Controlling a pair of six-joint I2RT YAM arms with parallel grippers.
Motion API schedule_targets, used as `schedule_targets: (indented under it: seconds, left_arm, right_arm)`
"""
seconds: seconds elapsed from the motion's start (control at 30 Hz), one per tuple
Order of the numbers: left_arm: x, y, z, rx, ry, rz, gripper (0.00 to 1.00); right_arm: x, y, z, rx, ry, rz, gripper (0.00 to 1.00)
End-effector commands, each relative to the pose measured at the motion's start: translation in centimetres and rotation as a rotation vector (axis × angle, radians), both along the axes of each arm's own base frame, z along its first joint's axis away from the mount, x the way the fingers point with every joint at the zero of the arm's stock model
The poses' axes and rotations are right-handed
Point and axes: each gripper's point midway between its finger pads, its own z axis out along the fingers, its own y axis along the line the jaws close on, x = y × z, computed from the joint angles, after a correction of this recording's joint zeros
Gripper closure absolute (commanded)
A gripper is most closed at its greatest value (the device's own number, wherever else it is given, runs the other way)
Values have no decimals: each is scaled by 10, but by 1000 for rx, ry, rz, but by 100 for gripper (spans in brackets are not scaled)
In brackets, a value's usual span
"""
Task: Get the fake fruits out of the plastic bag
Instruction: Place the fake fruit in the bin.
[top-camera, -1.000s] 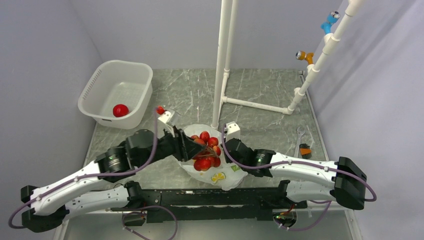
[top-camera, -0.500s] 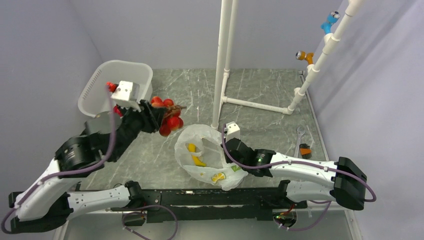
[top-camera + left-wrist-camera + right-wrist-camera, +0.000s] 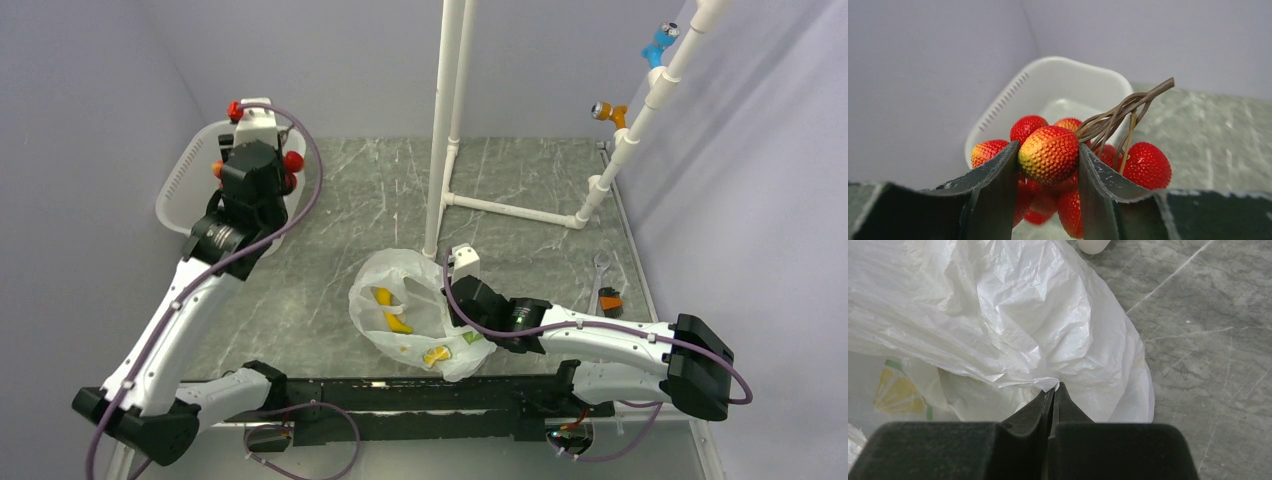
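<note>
My left gripper (image 3: 1048, 150) is shut on one red-orange ball of the cluster of small red balls (image 3: 1049, 153), whose brown stems stick up to the right. In the top view that gripper (image 3: 254, 172) hangs over the white tub (image 3: 190, 170) at the far left, with red balls (image 3: 293, 160) showing beside the wrist. The plastic bag (image 3: 400, 270) lies open in the middle of the table with the yellow banana (image 3: 392, 310) inside. At the bag's right rim, my right gripper (image 3: 1054, 386) is shut on a fold of the bag (image 3: 1023, 325).
A white pipe frame (image 3: 445, 120) stands just behind the bag, its foot running right across the table. A wrench (image 3: 600, 270) and a small orange-and-black item (image 3: 610, 298) lie at the right edge. The tub's perforated wall (image 3: 1003, 105) is below the left gripper.
The left arm lifted the red cluster out of the bag and swung it left and back to above the tub. The bag, now slack, shows the banana. The right gripper kept its hold.
</note>
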Motion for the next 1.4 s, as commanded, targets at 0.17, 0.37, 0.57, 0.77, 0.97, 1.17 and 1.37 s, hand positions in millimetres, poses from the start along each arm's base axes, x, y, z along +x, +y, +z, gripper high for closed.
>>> schedule_targets:
  seconds: [0.17, 0.37, 0.57, 0.77, 0.97, 1.17, 1.37]
  left_arm:
    - [82, 71, -19, -65, 1, 155, 100]
    - [109, 100, -75, -221, 108, 110, 100]
    - [132, 122, -142, -327, 282, 134, 100]
    - [153, 113, -200, -408, 439, 67, 100]
    - [156, 113, -229, -421, 529, 73, 100]
    - [161, 107, -263, -456, 640, 61, 93]
    - [162, 106, -286, -469, 692, 57, 74]
  right_arm:
    - [-1, 8, 23, 31, 27, 2, 100]
    - [6, 9, 34, 3, 1, -6, 100]
    - [9, 21, 41, 6, 14, 6, 100]
    - [7, 35, 42, 29, 51, 23, 100]
    - [6, 38, 42, 33, 67, 29, 100]
    - [5, 36, 43, 34, 62, 31, 100]
    - [2, 30, 42, 45, 62, 26, 100]
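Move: My left hand already grips one berry of the red berry bunch. It is bound for the white bin, whose middle lies about 17 cm ahead, 16 cm to the left and some 33 cm below. The large red fruit in the bin lies about 11 cm ahead of this hand, 15 cm left and 34 cm down. From my right hand the bin is roughly 31 cm ahead, 50 cm left and 3 cm lower; the bag's middle is 4 cm back, 7 cm left and 6 cm below. I swing my left hand forward and left over the bin, then sink it mostly straight down inside, nearly 30 cm in all, tipping the fingers some 40 degrees downward and letting the hand's left side roll down. The fingers keep their hold on the berry. My right hand, still pinching the bag's rim, draws it about 3 cm left and 2.5 cm up. ##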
